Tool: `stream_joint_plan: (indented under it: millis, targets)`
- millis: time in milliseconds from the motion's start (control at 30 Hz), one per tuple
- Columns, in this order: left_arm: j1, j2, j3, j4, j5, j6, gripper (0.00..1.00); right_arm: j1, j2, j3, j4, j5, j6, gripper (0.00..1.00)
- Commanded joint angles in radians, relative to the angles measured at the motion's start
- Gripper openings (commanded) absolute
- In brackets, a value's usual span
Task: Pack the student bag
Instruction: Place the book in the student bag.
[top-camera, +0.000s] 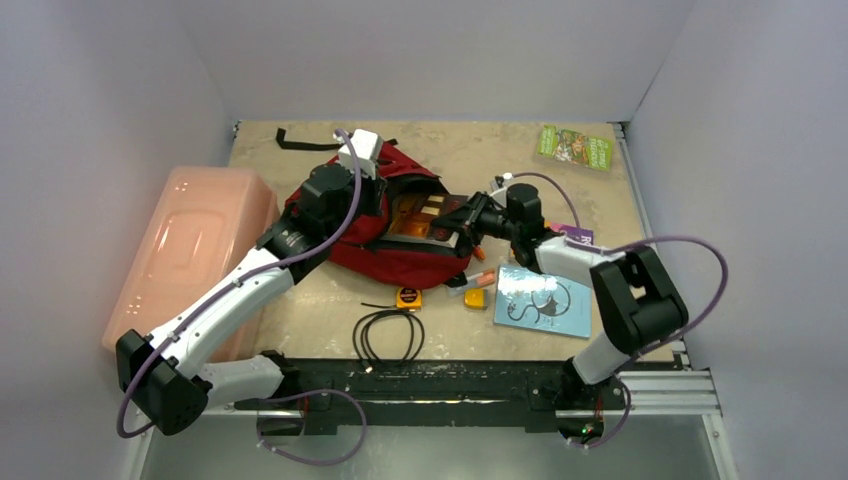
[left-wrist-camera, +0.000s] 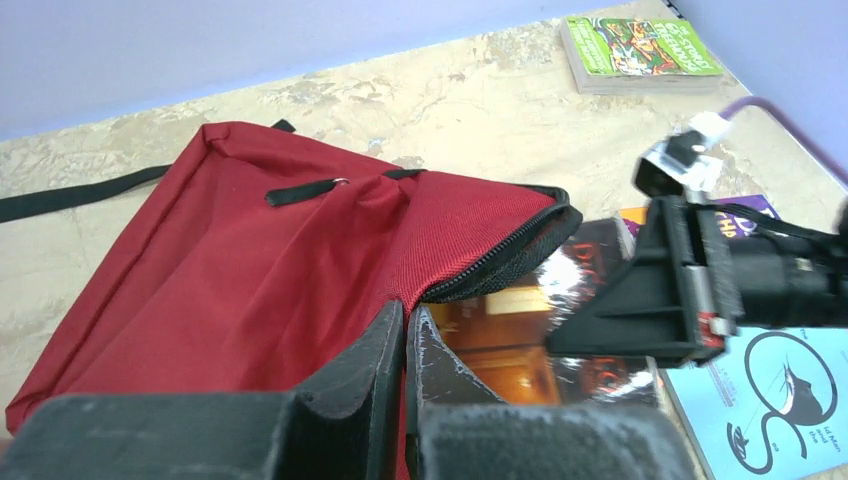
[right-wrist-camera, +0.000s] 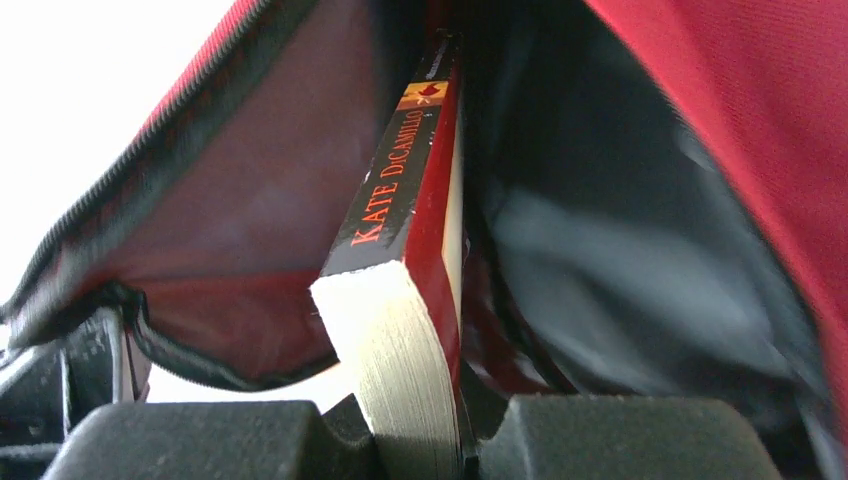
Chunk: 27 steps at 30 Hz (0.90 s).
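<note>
The student bag (top-camera: 385, 255) is a dark red backpack lying in the middle of the table, its black zipper opening facing right. My left gripper (top-camera: 385, 205) (left-wrist-camera: 408, 315) is shut on the red fabric at the edge of the opening and holds that flap up. A paperback book (right-wrist-camera: 400, 240) with a dark, orange-lit glossy cover (left-wrist-camera: 515, 345) sits between the fingers of my right gripper (top-camera: 458, 225) (right-wrist-camera: 415, 420), which is shut on its page edge. The book's far end is inside the bag's mouth, with the dark lining (right-wrist-camera: 620, 240) around it.
A pale pink plastic box (top-camera: 190, 250) stands at the left. A green book (top-camera: 575, 147) lies far right, with a light blue book (top-camera: 545, 300) and a purple one (top-camera: 578, 235) near the right arm. A coiled black cable (top-camera: 388, 335), an orange tape measure (top-camera: 408, 297) and small orange items (top-camera: 475, 290) lie in front of the bag.
</note>
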Motion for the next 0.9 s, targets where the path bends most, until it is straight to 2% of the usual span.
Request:
stream_joint_plan:
  millis: [0,133,267,333,400,567,667,867]
  targets:
    - [0.002,-0.010,0.062,0.045,0.001,0.031,0.00,0.065,0.141,0.142,0.338,0.038,0.234,0.00]
    - [0.002,-0.005,0.060,0.036,0.044,0.020,0.00,0.109,0.286,0.227,0.516,0.104,0.382,0.00]
    - [0.002,0.033,0.092,0.000,0.154,0.062,0.00,0.144,0.369,0.268,0.566,0.227,0.467,0.00]
    - [0.001,0.103,0.156,-0.096,0.156,0.118,0.00,0.163,0.394,0.280,0.572,0.288,0.488,0.00]
    - [0.002,0.146,0.211,-0.184,0.130,0.139,0.00,0.173,0.419,0.310,0.557,0.318,0.475,0.00]
    - [0.003,0.177,0.204,-0.156,0.211,0.159,0.00,0.193,0.438,0.353,0.504,0.421,0.419,0.05]
    - [0.003,0.213,0.257,-0.207,0.246,0.157,0.00,0.202,0.451,0.385,0.452,0.453,0.363,0.10]
    - [0.001,0.272,0.335,-0.352,0.187,0.245,0.00,0.210,0.543,0.428,0.485,0.476,0.319,0.20]
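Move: The student bag is where the right hand's book goes: its middle lies some 16 cm to the left, 3 cm ahead and 8 cm lower, its mouth held open towards that hand. From the right hand, a red marker lies about 7 cm right and 6 cm back, a yellow case 6 cm right and 17 cm back, and the tape measure 10 cm left and 17 cm back. Seen from the left hand, the bag's middle is roughly 20 cm below, 2 cm back and 2 cm left. The book, still pinched by one end in the right fingers, is pushed into the bag's mouth by that arm, left and forward together at first, then mostly forward, roughly 15 cm in all, with a slight roll and a clockwise turn. After a short hold the left hand, fingers shut on the upper rim, carries it about 4 cm right and 4 cm down over the right gripper, turning clockwise and tipping down. ##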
